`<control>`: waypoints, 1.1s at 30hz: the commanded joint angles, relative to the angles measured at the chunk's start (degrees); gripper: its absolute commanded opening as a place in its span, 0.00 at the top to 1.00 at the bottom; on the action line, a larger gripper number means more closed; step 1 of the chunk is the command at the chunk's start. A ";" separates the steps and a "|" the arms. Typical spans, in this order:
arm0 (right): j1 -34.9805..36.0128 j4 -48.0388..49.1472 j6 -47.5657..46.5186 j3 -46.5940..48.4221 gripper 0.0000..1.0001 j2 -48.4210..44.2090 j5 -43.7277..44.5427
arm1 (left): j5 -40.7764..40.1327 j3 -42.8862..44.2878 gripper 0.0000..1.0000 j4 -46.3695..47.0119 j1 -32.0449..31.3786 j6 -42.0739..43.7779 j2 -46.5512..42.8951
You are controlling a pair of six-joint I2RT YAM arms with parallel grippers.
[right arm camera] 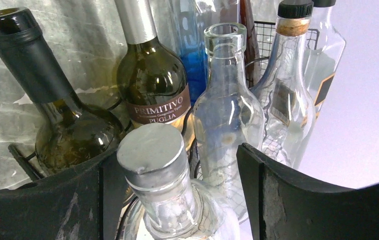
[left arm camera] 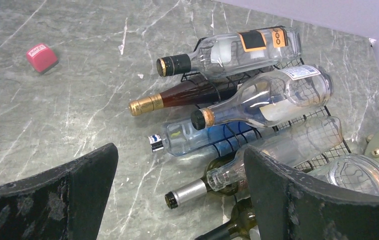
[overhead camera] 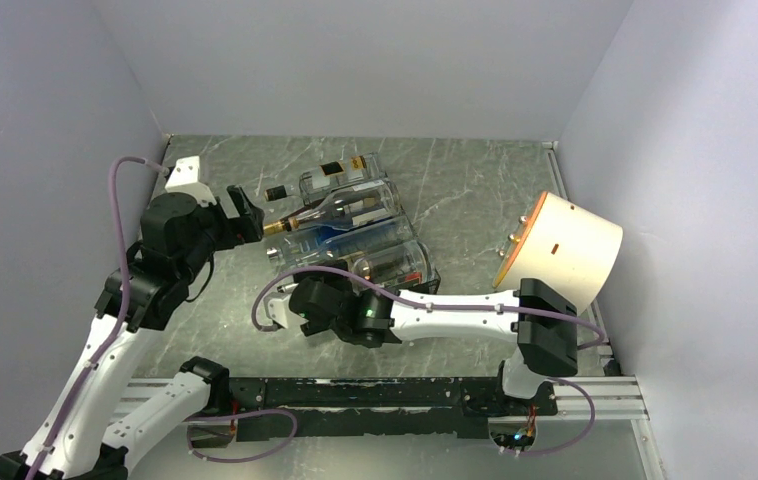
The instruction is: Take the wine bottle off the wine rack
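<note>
The black wire wine rack (left arm camera: 305,117) lies on the grey marble table, loaded with several bottles lying necks to the left (overhead camera: 355,215). My right gripper (right arm camera: 177,190) is open, its jaws straddling the neck of a clear bottle with a silver cap (right arm camera: 152,155). The left finger (right arm camera: 52,200) is close beside the cap and a gap shows at the right finger (right arm camera: 302,200). Beside that bottle lie a dark green one with a black capsule (right arm camera: 67,130), a Primitivo wine bottle (right arm camera: 152,85) and an uncapped clear one (right arm camera: 227,100). My left gripper (left arm camera: 180,185) hangs open and empty left of the rack.
A cream cylinder with an orange face (overhead camera: 565,245) lies tilted right of the rack. A small pink block (left arm camera: 41,56) sits on the table at the far left. Grey walls close in the table on three sides.
</note>
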 commanded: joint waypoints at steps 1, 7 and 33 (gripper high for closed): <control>-1.15 0.62 -3.00 0.26 0.21 1.29 3.02 | -1.44 0.52 0.00 -1.05 0.49 1.19 -1.25; -2.47 2.22 -3.72 -0.25 0.22 1.92 4.57 | -1.28 0.71 0.01 -1.10 0.51 1.51 -0.58; 1.86 5.57 -4.49 0.96 0.79 -1.33 9.47 | -2.99 1.24 0.01 -2.06 0.51 4.60 0.95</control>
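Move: The capped neck of the clear bottle on the rack's top layer is already between my open right fingers, its middle about 2 cm ahead of the hand point and 2 cm lower. The open clear bottle's neck is some 8 cm ahead. Both lower: the Primitivo neck about 3 cm ahead and 10 cm left, the dark bottle's neck 5 cm back and 6 cm left. From my left hand the capped neck lies roughly 17 cm right, 6 cm back and 15 cm below. I ease my right hand forward about 2.5 cm and sink it some 1.5 cm, so the fingers settle around the capped neck, then close them from wide open to well under half until they pinch it just under the cap. Closing, I draw back about a centimetre and begin to come up slightly, keeping the grip. ##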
